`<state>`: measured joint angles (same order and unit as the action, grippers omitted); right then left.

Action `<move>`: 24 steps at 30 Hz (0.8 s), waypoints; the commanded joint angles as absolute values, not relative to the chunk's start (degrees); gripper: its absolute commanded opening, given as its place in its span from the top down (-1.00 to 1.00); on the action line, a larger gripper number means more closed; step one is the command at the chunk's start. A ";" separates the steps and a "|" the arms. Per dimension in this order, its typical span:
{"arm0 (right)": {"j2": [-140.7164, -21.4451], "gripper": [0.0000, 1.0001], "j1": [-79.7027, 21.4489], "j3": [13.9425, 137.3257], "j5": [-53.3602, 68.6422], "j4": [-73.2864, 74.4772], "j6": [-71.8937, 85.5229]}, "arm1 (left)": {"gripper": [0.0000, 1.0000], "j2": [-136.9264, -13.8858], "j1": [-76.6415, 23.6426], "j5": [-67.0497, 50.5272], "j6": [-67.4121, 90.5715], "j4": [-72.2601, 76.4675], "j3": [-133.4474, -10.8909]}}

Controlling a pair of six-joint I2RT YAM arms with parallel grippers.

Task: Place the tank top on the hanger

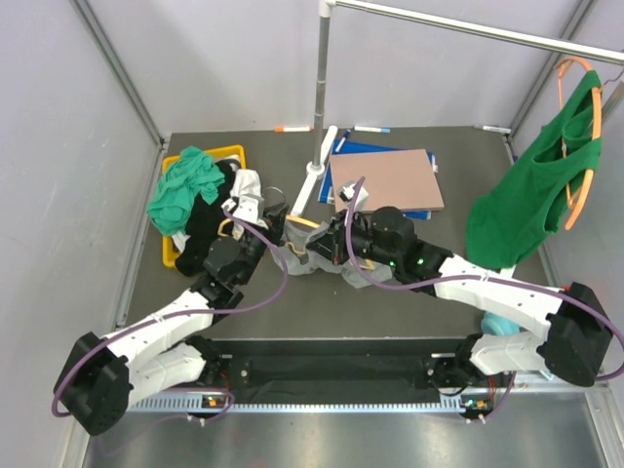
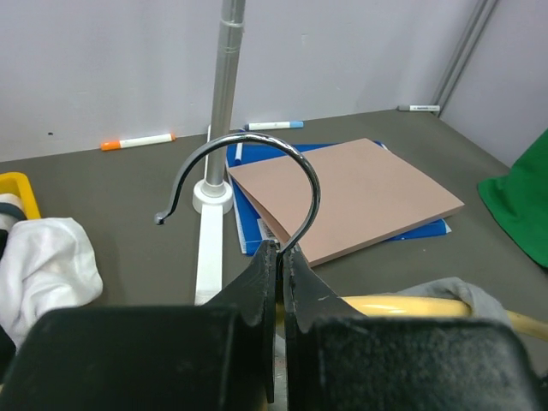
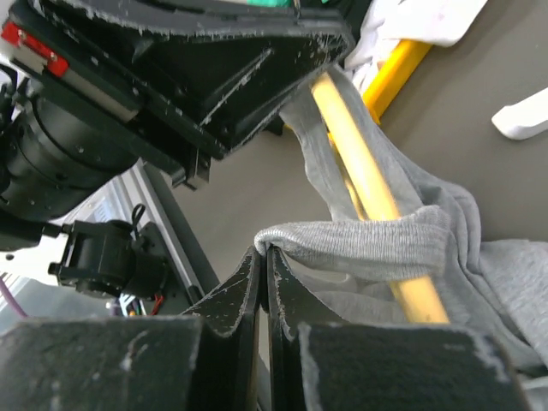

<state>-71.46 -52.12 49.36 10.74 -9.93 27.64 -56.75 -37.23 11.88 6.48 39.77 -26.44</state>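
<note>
The pale yellow hanger (image 1: 304,223) is held up over the table's middle between my two grippers. My left gripper (image 2: 281,250) is shut on the base of its thin metal hook (image 2: 257,150), with the yellow bar (image 2: 402,306) running off to the right below the fingers. The light grey tank top (image 3: 385,244) is draped over the yellow hanger (image 3: 368,171), one band of fabric lying across the bar. My right gripper (image 3: 264,251) is shut on the folded edge of that band. From above, the tank top (image 1: 302,260) bunches under both grippers.
A bright green tank top (image 1: 531,185) hangs on an orange hanger (image 1: 585,185) from the rail at the right. A yellow bin (image 1: 234,151) at the left holds teal cloth (image 1: 185,190). A brown pad (image 1: 385,180) on blue folders, the rail's post (image 1: 320,78) and markers (image 1: 291,128) stand behind.
</note>
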 commanded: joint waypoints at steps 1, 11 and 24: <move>-71.54 1.00 -52.91 53.35 7.83 -12.31 25.40 | 1.00 -55.20 -37.35 9.76 8.52 43.68 -25.93; -69.53 -0.18 -54.49 55.64 6.77 -4.58 20.92 | 1.00 -57.74 -35.43 4.67 7.91 43.08 -28.65; -54.23 -0.85 -54.49 51.77 -5.53 8.96 12.13 | 1.00 -59.06 -26.28 -13.62 14.85 40.69 -32.87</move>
<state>-56.64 -53.89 52.90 -0.75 7.14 15.46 -59.77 -27.03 -7.18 12.19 37.65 -29.91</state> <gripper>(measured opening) 0.920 0.027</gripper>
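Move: The right fingers pinch the tank top's strap. The spot on the hanger's bar where the strap crosses lies about 3 cm ahead of that hand, 1 cm to its right and slightly below. The tank top's body hangs and lies some 8 cm to its right, 2 cm back and 12 cm lower, and the yellow bin is roughly 25 cm to its left and 10 cm ahead, well below. From the left fingers, which hold the hanger at its hook, the crossing is about 8 cm right and 4 cm back. The right hand eases about a centimetre forward and up, opens nearly all the way to let go of the strap beside the hanger's bar, then draws off empty to the right and up, some 6 cm right and 5 cm up, its fingertips swinging about 10 degrees clockwise. The left hand keeps its grip at the base of the hook, first yielding a little back, right and down, then going about 2 cm forward while turning the hanger some 10 degrees clockwise. ##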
